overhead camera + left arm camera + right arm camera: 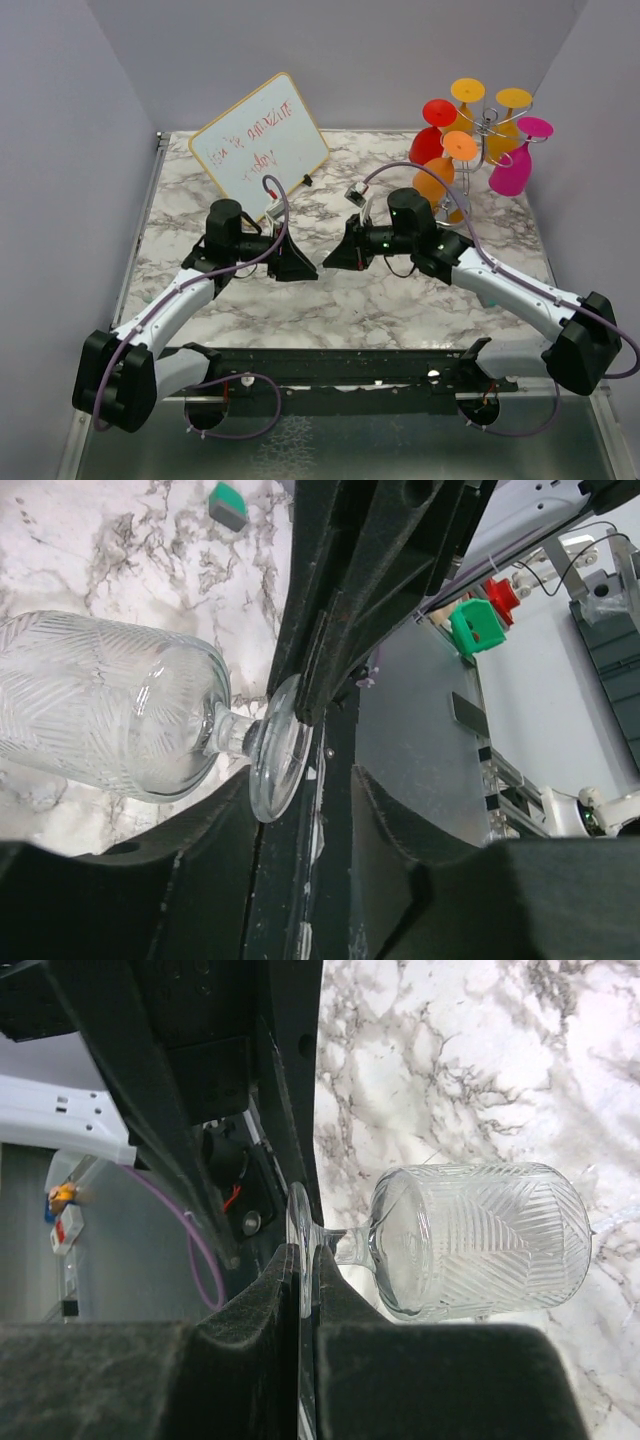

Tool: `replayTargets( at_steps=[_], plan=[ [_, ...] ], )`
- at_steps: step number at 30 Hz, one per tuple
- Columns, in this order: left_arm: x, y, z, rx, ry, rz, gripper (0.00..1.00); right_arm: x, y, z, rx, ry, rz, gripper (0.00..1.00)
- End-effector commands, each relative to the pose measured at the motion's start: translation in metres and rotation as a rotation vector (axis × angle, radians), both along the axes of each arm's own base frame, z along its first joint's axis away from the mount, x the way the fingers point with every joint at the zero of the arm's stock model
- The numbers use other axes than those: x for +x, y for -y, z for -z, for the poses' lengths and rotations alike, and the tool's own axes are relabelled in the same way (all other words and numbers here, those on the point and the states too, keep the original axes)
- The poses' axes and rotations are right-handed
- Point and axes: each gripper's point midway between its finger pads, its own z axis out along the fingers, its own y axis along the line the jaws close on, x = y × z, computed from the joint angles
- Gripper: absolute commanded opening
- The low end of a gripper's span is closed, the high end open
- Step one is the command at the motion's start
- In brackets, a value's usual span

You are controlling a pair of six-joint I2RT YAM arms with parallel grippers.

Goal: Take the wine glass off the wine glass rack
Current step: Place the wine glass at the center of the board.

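A clear cut-pattern wine glass (470, 1240) hangs foot up above the marble, its bowl (100, 710) pointing down toward the table. My right gripper (308, 1260) is shut on the glass's round foot (299, 1230), pinching the disc edge-on between its pads. My left gripper (310, 810) faces it from the opposite side. Its jaws stand apart, with the rim of the foot (278, 748) just at the fingertips. In the top view the two grippers (303, 268) (338, 257) meet mid-table and hide the glass. The wine glass rack (490, 128) stands at the back right.
Several coloured glasses hang upside down on the rack: red (430, 140), orange (437, 180), yellow (510, 120), magenta (515, 165). A tilted whiteboard (262, 142) stands at the back left. A small green block (229, 505) lies on the marble tabletop (400, 300).
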Motion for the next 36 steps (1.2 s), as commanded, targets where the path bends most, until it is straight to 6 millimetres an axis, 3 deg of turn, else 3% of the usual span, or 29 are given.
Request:
replayTargets(
  at_steps=[1,5,11,19,23,29,36],
  plan=[
    [-0.016,0.008,0.001,0.004,-0.010,0.009,0.40,-0.007,-0.005,-0.033,0.124,0.095,-0.062,0.01],
    [-0.023,0.019,0.005,0.025,-0.008,-0.014,0.29,-0.014,-0.004,-0.032,0.139,0.094,-0.085,0.01],
    [-0.025,0.024,0.007,0.036,0.001,-0.074,0.00,-0.025,-0.002,-0.036,0.155,0.094,-0.137,0.01],
    [-0.018,0.024,-0.003,-0.002,0.036,-0.155,0.00,-0.041,0.002,-0.025,0.139,0.058,-0.209,0.02],
    [-0.020,0.025,-0.007,-0.012,0.049,-0.148,0.00,-0.050,0.007,-0.011,0.093,0.026,-0.248,0.22],
    [-0.022,0.023,-0.015,-0.031,0.081,-0.150,0.00,-0.059,0.016,0.000,0.058,0.021,-0.271,0.42],
    [-0.025,0.025,-0.020,-0.044,0.101,-0.130,0.00,-0.061,0.016,0.000,0.074,0.015,-0.273,0.42]
  ],
)
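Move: The right hand holds the wine glass by its foot, bowl pointing forward, so the glass's middle is about 7 cm ahead of that hand and 2 cm to its left, at its height. From the half-open left hand the glass's middle is some 7 cm ahead, 3 cm to the right and 2 cm below. The wine glass rack stands roughly 19 cm ahead of the right hand and 31 cm to its right, and the green eraser lies level with that hand, 40 cm to its right and 20 cm below. The left hand slides back and to the right over the glass's foot, about 3 cm back and 2 cm right, dipping slightly, and shuts its fingers to pinch the foot beside the right hand's grip, then holds nearly still with a slight counter-clockwise turn. The right hand keeps its pinch while easing back some 3 cm and up a little, then opens its fingers to nearly half and draws 2 cm farther back and down with a touch to the right, turning about 15 degrees counter-clockwise in all, its open fingers still straddling the foot. ##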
